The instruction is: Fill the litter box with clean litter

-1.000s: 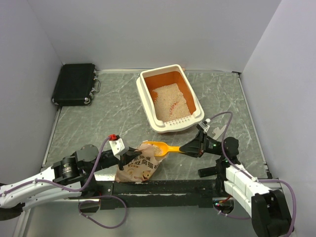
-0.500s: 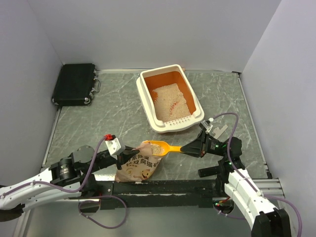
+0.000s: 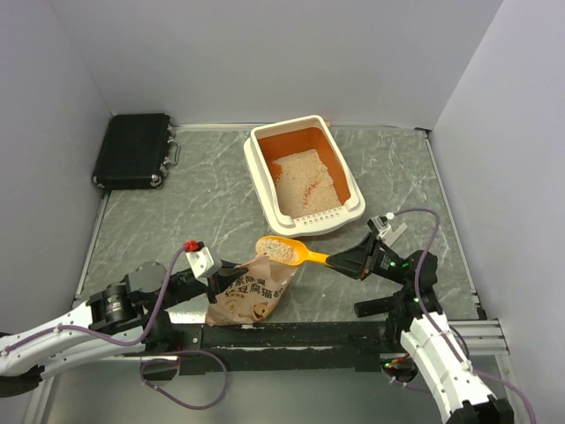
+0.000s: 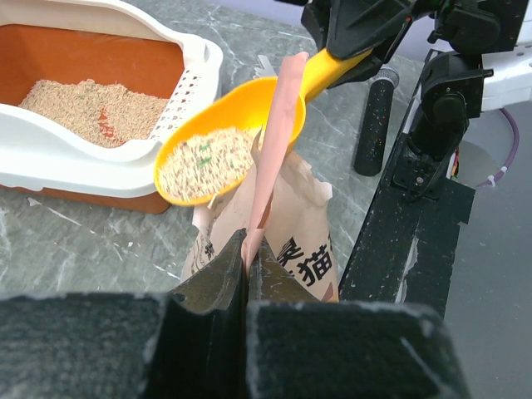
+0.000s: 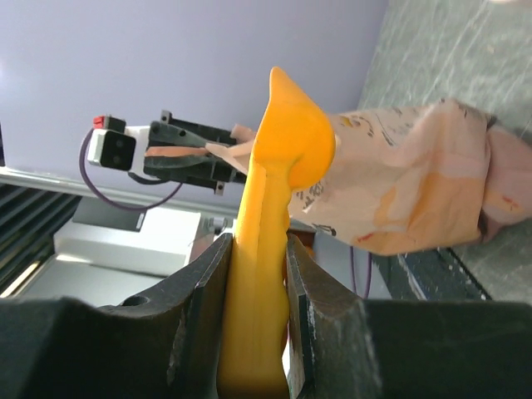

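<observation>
The litter box [image 3: 261, 168], cream outside and orange inside, stands at the table's middle back with pale beige clean litter [image 3: 305, 183] covering part of its floor; it also shows in the left wrist view [image 4: 199, 62]. My right gripper [image 3: 346, 261] is shut on the handle of a yellow-orange scoop [image 3: 281, 250]. The scoop holds litter [image 4: 204, 162] and hangs above the bag's mouth, short of the box's slotted rim. My left gripper [image 3: 228, 284] is shut on the top edge of the peach-pink bag [image 3: 252, 296], holding it upright.
A black case [image 3: 132, 150] lies at the back left corner. Grey walls close in the table on three sides. A black rail [image 3: 291, 334] runs along the near edge between the arm bases.
My right gripper has lifted the loaded scoop a little higher at the bag's mouth and turned it slightly. The left gripper still holds the bag.
</observation>
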`<state>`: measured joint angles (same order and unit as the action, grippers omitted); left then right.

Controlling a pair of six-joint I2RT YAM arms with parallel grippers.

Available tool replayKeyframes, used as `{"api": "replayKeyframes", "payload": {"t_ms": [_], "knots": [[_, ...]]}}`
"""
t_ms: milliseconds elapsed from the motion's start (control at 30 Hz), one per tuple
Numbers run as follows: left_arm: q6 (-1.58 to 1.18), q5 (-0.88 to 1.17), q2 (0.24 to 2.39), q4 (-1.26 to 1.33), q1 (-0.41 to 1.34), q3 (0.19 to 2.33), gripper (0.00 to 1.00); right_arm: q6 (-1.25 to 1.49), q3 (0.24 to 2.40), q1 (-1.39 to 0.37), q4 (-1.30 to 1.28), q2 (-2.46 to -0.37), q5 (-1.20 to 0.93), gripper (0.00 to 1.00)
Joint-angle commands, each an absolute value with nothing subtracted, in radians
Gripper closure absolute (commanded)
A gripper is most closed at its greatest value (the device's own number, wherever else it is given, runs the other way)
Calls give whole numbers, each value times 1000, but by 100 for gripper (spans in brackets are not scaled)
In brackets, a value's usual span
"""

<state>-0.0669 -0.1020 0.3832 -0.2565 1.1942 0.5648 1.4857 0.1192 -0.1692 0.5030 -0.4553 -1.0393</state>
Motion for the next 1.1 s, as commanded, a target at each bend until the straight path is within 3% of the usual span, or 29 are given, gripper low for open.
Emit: {"api": "replayKeyframes", "payload": {"t_ms": [0, 333, 700, 833, 1067], "knots": [[-63, -107, 376, -192, 1192, 574, 99, 1483, 170, -153, 462, -399, -957, 100], [-60, -107, 376, -195, 1189, 574, 99, 1505, 149, -146, 503, -387, -789, 100], [-57, -101, 379, -199, 1186, 575, 99, 1407, 107, -146, 554, -419, -450, 100], [-58, -107, 373, -196, 1186, 574, 99, 1339, 129, -146, 517, -457, -353, 100], [-60, -107, 385, -202, 1184, 580, 99, 1070, 351, -158, 261, -652, -218, 100]]}}
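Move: About 27 cm ahead of the right hand and 8 cm to its left, some 15 cm lower, is the middle of the litter box. The loaded bowl of the yellow scoop sticks out about 14 cm to this hand's left and 3 cm ahead; the litter bag is 22 cm left and 5 cm back, 11 cm lower. From the left hand, the box lies some 31 cm ahead, 18 cm to the right and 18 cm below. Swinging away from the bag, the right hand keeps its grip on the scoop handle and carries the loaded scoop forward about 13 cm and some 6 cm to the right, gathering speed, while turning clockwise roughly 40 degrees so the bowl comes round towards the litter box. It rises about 1 cm at first, then sinks, ending about 2 cm lower. ##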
